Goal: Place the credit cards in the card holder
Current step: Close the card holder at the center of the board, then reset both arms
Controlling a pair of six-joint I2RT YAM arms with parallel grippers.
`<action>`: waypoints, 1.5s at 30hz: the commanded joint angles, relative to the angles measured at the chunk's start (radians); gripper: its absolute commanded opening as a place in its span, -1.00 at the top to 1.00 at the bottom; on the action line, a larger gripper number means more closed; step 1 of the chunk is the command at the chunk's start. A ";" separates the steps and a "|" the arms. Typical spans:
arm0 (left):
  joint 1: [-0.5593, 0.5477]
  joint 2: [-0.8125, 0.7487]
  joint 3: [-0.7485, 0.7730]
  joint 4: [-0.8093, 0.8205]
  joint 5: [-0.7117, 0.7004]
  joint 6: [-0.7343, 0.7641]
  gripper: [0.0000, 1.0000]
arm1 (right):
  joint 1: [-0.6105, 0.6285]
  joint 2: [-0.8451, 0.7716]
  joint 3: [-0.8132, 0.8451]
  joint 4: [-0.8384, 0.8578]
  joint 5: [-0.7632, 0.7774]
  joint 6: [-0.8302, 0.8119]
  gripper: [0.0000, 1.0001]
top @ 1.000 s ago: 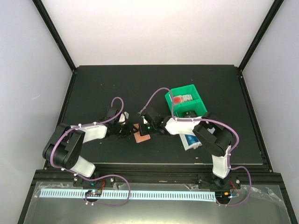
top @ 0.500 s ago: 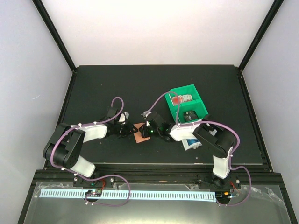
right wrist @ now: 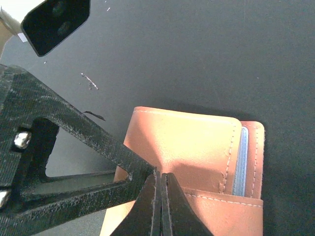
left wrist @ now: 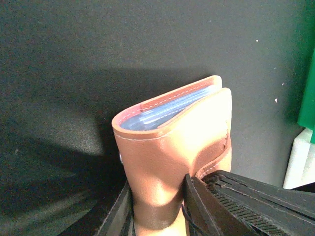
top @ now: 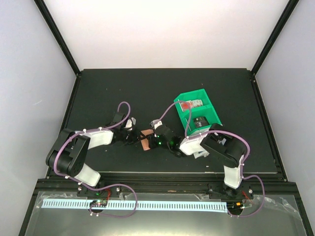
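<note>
The salmon-pink card holder [top: 146, 143] lies folded on the black table between both grippers. In the left wrist view the card holder [left wrist: 172, 142] stands on edge, with blue credit cards [left wrist: 162, 110] showing inside its fold. My left gripper [left wrist: 157, 216] is partly open around its lower part, also seen from above [top: 135, 139]. In the right wrist view my right gripper [right wrist: 160, 173] is shut, jaws pressed together, tips touching the card holder's top flap [right wrist: 182, 142]. A blue card edge [right wrist: 239, 162] shows in its pocket. From above, the right gripper [top: 154, 141] sits at the holder's right side.
A green bin [top: 197, 112] holding small items stands behind the right arm. A white bin [top: 199, 153] is mostly hidden under the right forearm. Both bins show at the right edge of the left wrist view: the green bin [left wrist: 308, 93] and the white bin [left wrist: 300, 162].
My right arm has turned, now covering more of the white bin. Its gripper has stayed against the card holder. The left gripper has stayed put, holding the holder.
</note>
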 commanded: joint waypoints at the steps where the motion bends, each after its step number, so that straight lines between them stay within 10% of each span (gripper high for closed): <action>1: -0.013 0.076 -0.013 -0.067 -0.095 0.032 0.38 | 0.032 0.034 -0.091 -0.423 -0.004 0.011 0.98; 12: 0.014 -0.145 0.068 -0.241 -0.190 0.098 -0.08 | -0.007 -0.189 0.252 -0.752 0.169 0.009 0.37; 26: 0.025 -0.761 0.186 -0.541 -0.340 0.210 -0.97 | -0.016 -0.702 0.237 -1.029 0.461 -0.055 -0.50; 45: 0.025 -1.198 0.378 -0.721 -0.641 0.435 -0.98 | -0.018 -1.293 0.241 -1.317 0.857 -0.093 -1.00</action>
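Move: The closed card holder lies flat under both hands. Its middle is about 3 cm to the left hand's right, 1 cm back and 1 cm below. From the right hand's shut tips, its middle is roughly 1 cm back and 1 cm below. Counted from the right hand, the green tray stands some 25 cm right and 13 cm ahead, and the white tray about 30 cm right and 3 cm back. Up and outwards, both hands come free of the card holder and leave it. The left spreads its fingers off the holder's left side, edges sideways, then climbs some 33 cm, going left and a little back, while its fingers tip up towards level. The right lifts off the top, rises as high while sweeping right almost as far over the trays' side, turns clockwise and opens wide from shut. ##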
